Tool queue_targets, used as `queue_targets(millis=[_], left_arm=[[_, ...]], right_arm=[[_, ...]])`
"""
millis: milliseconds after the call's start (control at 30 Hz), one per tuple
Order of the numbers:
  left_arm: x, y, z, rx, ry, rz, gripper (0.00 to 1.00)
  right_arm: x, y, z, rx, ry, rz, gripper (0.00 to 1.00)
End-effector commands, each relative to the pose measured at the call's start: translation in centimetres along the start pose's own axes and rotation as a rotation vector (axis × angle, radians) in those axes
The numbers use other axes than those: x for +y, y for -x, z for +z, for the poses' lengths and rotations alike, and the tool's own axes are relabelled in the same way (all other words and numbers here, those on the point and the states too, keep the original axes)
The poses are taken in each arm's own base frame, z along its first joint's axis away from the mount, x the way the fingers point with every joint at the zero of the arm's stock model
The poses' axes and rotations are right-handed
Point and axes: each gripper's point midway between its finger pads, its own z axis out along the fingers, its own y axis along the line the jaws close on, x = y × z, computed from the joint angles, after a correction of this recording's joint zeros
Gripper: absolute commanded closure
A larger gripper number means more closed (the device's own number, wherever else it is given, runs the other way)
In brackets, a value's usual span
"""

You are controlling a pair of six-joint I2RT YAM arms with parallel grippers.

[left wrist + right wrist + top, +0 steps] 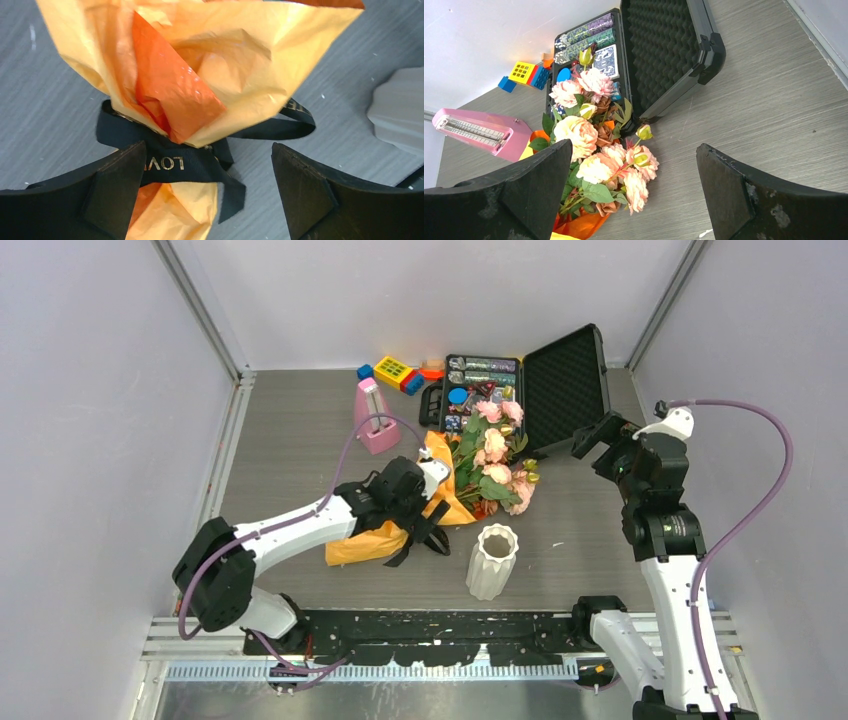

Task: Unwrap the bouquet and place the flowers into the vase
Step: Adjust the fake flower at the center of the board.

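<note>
The bouquet [470, 475] lies on its side mid-table, its crinkled orange paper [365, 542] toward the left arm. The pink, peach and cream flowers [495, 455] point toward the back. A black ribbon [170, 162] is tied round the paper [215, 60]. My left gripper [209, 146] hangs open just above that ribbon, its left finger beside the knot, holding nothing. In the top view the left gripper [418, 502] sits over the wrap's waist. The white ribbed vase [492, 560] stands upright in front of the bouquet. My right gripper [598, 435] hovers open to the right, apart from the flowers [594, 150].
An open black case [560, 380] with foam lid and cards stands behind the flowers. A pink metronome-shaped object [375, 420] stands back left, with coloured toy blocks [395, 372] behind it. Grey walls close in on three sides. The vase [400, 112] edge shows at the right in the left wrist view.
</note>
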Motion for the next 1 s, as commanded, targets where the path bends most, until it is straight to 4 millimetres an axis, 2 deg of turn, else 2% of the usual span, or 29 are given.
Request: queue_targets(millis=[0,167,333,467,633,667,767,967], left_arm=[[1.6,3.7,-0.2,-0.158,0.099,0.022,0.02],[1.0,2.9,0.9,-0.165,0.058,0.081,0.02],[2.0,1.1,2.4,-0.08,0.109,0.109,0.01],[2.9,0.3,3.1,-0.051,0.157,0.117,0.24],[3.4,-0.8,3.6,-0.014,0.181,0.137,0.29],[3.3,-1.0,3.7,-0.008,0.176,0.145,0.32],[3.3,-1.9,3.9,0.018,0.162,0.189,0.49],[3.9,-2.2,3.1,0.069,0.165,0.286,0.81]], right_arm=[[0.6,0.5,-0.2,-0.012,0.033,-0.017,0.0],[0.7,0.2,0.3,0.008,0.035,-0.019,0.0],[0.7,-0.2,0.7,0.025,0.035,-0.021,0.0],[0.7,-0.2,0.8,0.029,0.033,-0.022,0.0],[0.6,-0.4,0.9,0.035,0.031,-0.024,0.0],[0.7,-0.3,0.9,0.034,0.031,-0.024,0.0],[0.7,-0.3,1.0,0.036,0.03,-0.024,0.0],[0.6,-0.4,1.1,0.038,0.029,-0.025,0.0]])
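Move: The ribbon-tied neck of the bouquet lies about 3 cm ahead of the left hand, 2 cm to its left and 5 cm below. From that hand, the flower heads are roughly 13 cm ahead and 16 cm right, and the vase 8 cm back and 15 cm right. From the right hand, the neck is some 38 cm left, 1 cm back and 25 cm below. The left hand eases forward 3 cm, sinks about 4 cm, and closes its fingers around the bouquet's ribbon-tied neck. ##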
